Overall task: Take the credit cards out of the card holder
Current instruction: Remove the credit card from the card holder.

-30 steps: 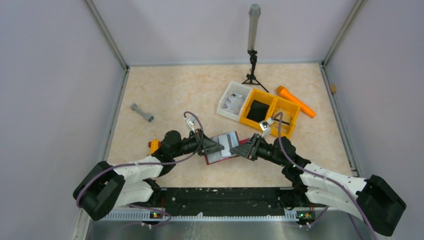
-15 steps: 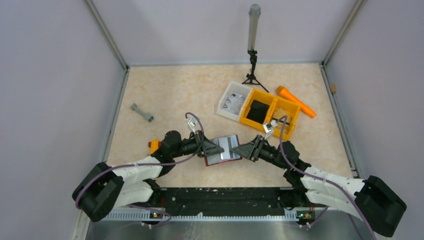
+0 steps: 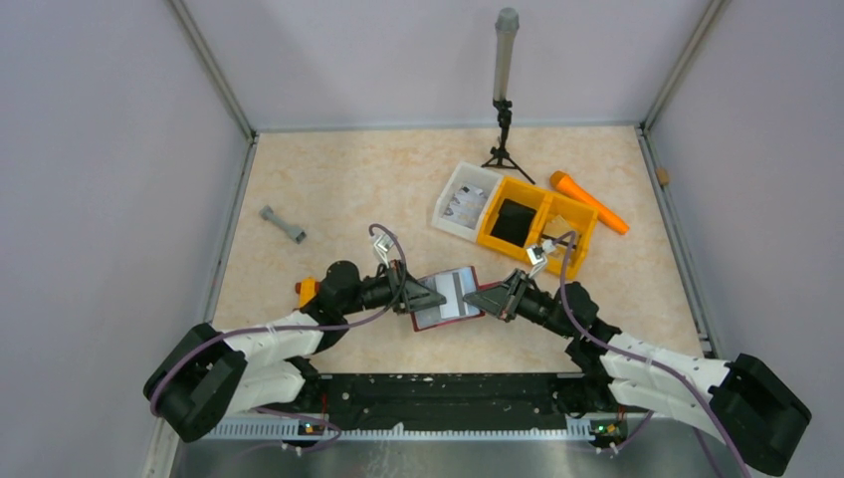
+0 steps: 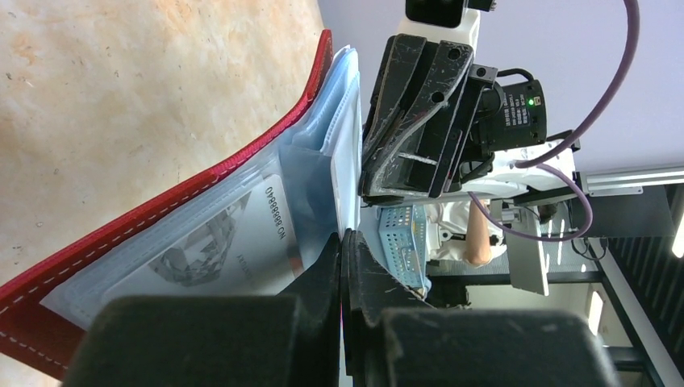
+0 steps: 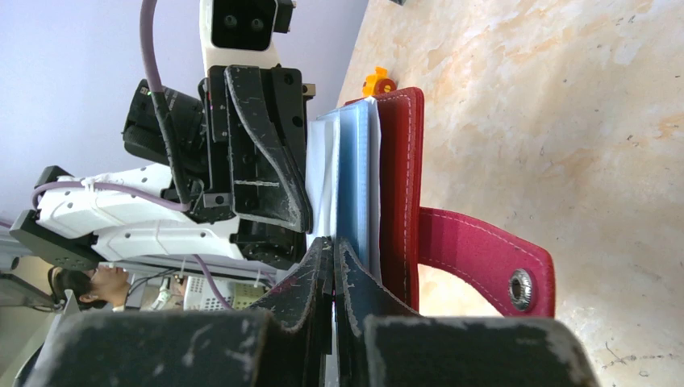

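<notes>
The dark red card holder [image 3: 448, 296] is held open between both grippers, well above the table's near middle. My left gripper [image 3: 413, 297] is shut on its left side. In the left wrist view its jaws [image 4: 342, 235] pinch a thin pale inner leaf, beside clear blue sleeves holding a whitish credit card [image 4: 218, 242]. My right gripper [image 3: 473, 296] is shut at the right edge. Its jaws [image 5: 332, 242] close on a thin pale leaf next to the red cover [image 5: 399, 177]; I cannot tell sleeve from card. The snap tab [image 5: 484, 262] hangs free.
A yellow-orange divided bin [image 3: 488, 239] and a white tray [image 3: 448, 199] stand behind the right gripper. An orange tool [image 3: 589, 202] lies beyond them. A tripod post [image 3: 503, 100] stands at the back. A grey dumbbell-shaped piece [image 3: 283, 225] lies at the left.
My right gripper moved slightly and shut. The red right flap still sticks out. The left gripper stayed shut in place.
</notes>
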Controlling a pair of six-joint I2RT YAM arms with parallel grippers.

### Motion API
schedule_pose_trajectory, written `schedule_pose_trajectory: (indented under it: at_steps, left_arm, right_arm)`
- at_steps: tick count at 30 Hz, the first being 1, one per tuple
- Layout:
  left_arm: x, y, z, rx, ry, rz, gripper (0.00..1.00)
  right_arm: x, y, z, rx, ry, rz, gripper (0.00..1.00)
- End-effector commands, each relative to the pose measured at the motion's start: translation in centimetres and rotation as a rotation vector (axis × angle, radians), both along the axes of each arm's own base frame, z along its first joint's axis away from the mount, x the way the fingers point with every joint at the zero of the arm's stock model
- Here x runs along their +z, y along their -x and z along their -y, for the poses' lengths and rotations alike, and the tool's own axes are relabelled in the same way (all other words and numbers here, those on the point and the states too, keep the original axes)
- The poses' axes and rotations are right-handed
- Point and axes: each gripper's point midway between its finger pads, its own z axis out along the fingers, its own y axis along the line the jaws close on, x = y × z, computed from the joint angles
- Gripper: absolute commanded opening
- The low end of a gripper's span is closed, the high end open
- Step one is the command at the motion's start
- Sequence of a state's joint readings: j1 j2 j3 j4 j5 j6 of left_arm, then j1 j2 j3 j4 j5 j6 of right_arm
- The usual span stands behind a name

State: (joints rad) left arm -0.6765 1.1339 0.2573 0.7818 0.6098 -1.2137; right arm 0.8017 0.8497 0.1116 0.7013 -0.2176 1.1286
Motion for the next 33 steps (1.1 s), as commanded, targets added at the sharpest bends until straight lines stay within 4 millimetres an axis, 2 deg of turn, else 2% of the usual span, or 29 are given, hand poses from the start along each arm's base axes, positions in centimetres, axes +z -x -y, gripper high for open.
schedule_pose_trajectory:
  at_steps: [1,6,13,16,21,23,28,33]
  left_arm:
    - [1.6,0.6,-0.2,-0.014,0.057,0.061,0.0]
    - [1.7,0.7,-0.6,0.004,0.062,0.065,0.0]
    - [1.8,0.6,-0.8,0.012,0.057,0.069,0.0]
    - [2.0,0.7,-0.7,0.007,0.065,0.072,0.0]
    - [1.9,0.7,-0.7,0.003,0.063,0.079,0.0]
    - [1.5,0.5,-0.7,0.011,0.047,0.077,0.0]
    - [1.2,0.2,-0.8,0.028,0.022,0.081,0.0]
    - [1.9,-0.1,-0.9,0.047,0.025,0.098,0.0]
  right_arm:
    - [2.8,-0.6,0.4,-0.033,-0.082,0.057,0.0]
    - [2.5,-0.8,1.4,-0.076,-0.101,0.044,0.0]
    - [2.7,-0.6,1.5,-0.064,-0.1,0.05,0.0]
    - [3.3,0.0,1.0,-0.017,-0.11,0.067,0.19]
    - [2.4,-0.3,0.9,-0.022,-0.058,0.049,0.59]
    - [2.2,-0.3,1.0,-0.021,-0.016,0.058,0.69]
    - [1.7,0.0,1.2,-0.001,0.087,0.068,0.71]
    - [0.3,0.7,1.7,0.007,0.125,0.037,0.74]
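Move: Right at the right fingertips, the credit card in its clear sleeve has its middle about 2 cm to the left and level with them; the open card holder's middle is roughly 4 cm to the left and 1 cm lower. Its strap lies some 3 cm ahead, 3 cm right and 4 cm below. From the left hand, already pinching the sleeves, the card's middle is about 1 cm ahead and 2 cm right. Drawing the shut right fingertips away from the card's edge, the right hand goes about 1.5 cm up and a little over 1 cm right, away from the left hand, then sinks back while its fingers open wide beside the holder. The left hand keeps its pinch on the sleeves and eases roughly 1 cm left and slightly back, dipping a little at the end. ##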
